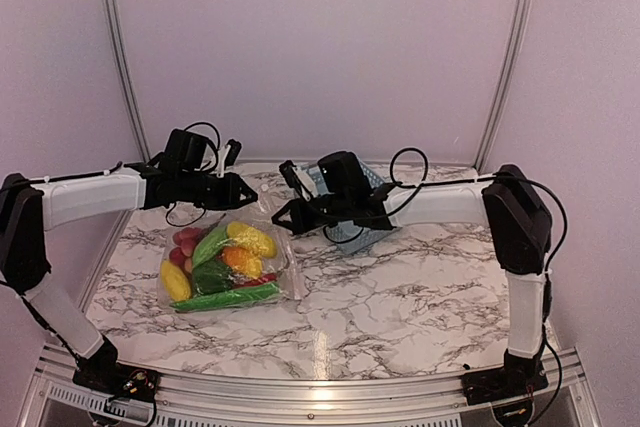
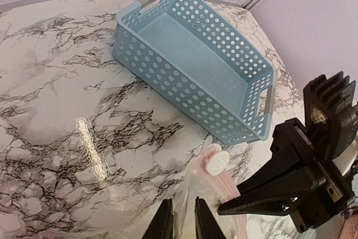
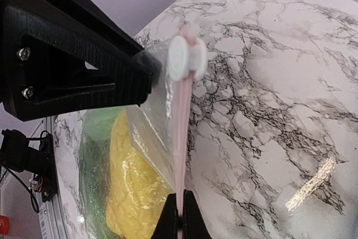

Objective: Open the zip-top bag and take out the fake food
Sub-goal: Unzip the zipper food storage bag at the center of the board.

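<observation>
The zip-top bag (image 1: 285, 265) lies at the table's middle left, and the fake food (image 1: 225, 262) inside it shows yellow, green and red pieces. Its pink zip strip (image 3: 180, 132) is lifted, and the white slider (image 3: 182, 60) sits at the strip's far end. My right gripper (image 3: 180, 216) is shut on the strip, next to a yellow piece (image 3: 131, 188). My left gripper (image 2: 183, 212) stands open by a narrow gap, with clear bag film (image 2: 187, 194) between its fingers. Its tip (image 3: 150, 71) rests at the bag's corner beside the slider. In the top view both grippers (image 1: 245, 190) (image 1: 278, 215) meet over the bag's upper right corner.
A blue perforated basket (image 2: 168, 82) stands empty just beyond the bag, at the back of the table under the right arm (image 1: 377, 181). The right gripper's body (image 2: 302, 183) crosses close to the left fingers. Pale lilac walls close off the back and sides.
</observation>
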### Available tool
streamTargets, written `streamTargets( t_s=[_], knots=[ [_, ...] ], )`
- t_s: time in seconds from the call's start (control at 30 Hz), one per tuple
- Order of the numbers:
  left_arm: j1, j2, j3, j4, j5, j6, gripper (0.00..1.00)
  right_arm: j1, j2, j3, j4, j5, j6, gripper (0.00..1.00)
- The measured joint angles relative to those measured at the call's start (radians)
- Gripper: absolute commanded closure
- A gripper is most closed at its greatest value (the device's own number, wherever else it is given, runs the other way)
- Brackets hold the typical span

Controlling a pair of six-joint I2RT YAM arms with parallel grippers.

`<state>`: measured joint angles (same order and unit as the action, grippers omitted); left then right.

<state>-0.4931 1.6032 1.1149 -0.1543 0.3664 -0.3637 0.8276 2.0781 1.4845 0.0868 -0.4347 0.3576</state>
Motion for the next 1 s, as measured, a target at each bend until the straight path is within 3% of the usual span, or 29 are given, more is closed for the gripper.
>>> streamTargets(
  t_s=[0.17, 0.37, 0.6, 1.0],
  knots=[
    [-0.002, -0.072, 0.0, 0.022, 0.002, 0.025, 0.49, 0.0, -0.101, 0.018, -0.106, 0.047, -0.053, 1.0],
    [-0.004, -0.126, 0.019, 0.023, 0.003, 0.082, 0.33, 0.0, -0.188, 0.074, -0.24, 0.085, -0.123, 1.0],
    [-0.004, -0.203, 0.076, 0.031, 0.002, 0.18, 0.26, 0.024, -0.257, 0.149, -0.41, 0.134, -0.209, 1.0],
    [-0.003, -0.335, 0.018, 0.183, 0.133, 0.432, 0.25, 0.055, -0.36, 0.221, -0.624, 0.196, -0.334, 1.0]
  ],
)
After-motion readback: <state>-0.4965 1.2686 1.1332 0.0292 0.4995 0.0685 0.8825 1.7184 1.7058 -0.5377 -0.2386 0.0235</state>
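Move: The zip slider stands roughly 3 cm to the right of my left hand, 1 cm ahead and 2 cm higher; from my right hand it is about 3 cm ahead, 2 cm left and 4 cm up. The fake food lies in the bag some 7 cm back, 12 cm left and 11 cm below my right hand, which already pinches the zip edge. The blue basket's middle is about 9 cm ahead of that hand, 18 cm right and 11 cm below. I keep my right fingers shut on the zip edge and haul the bag up about 16 cm, then also back and to the right, rolling the wrist slightly. My left fingers open wide, let go of the bag's corner and rise about 19 cm clear of it, drawing back late as the hand tips up some 45 degrees. ##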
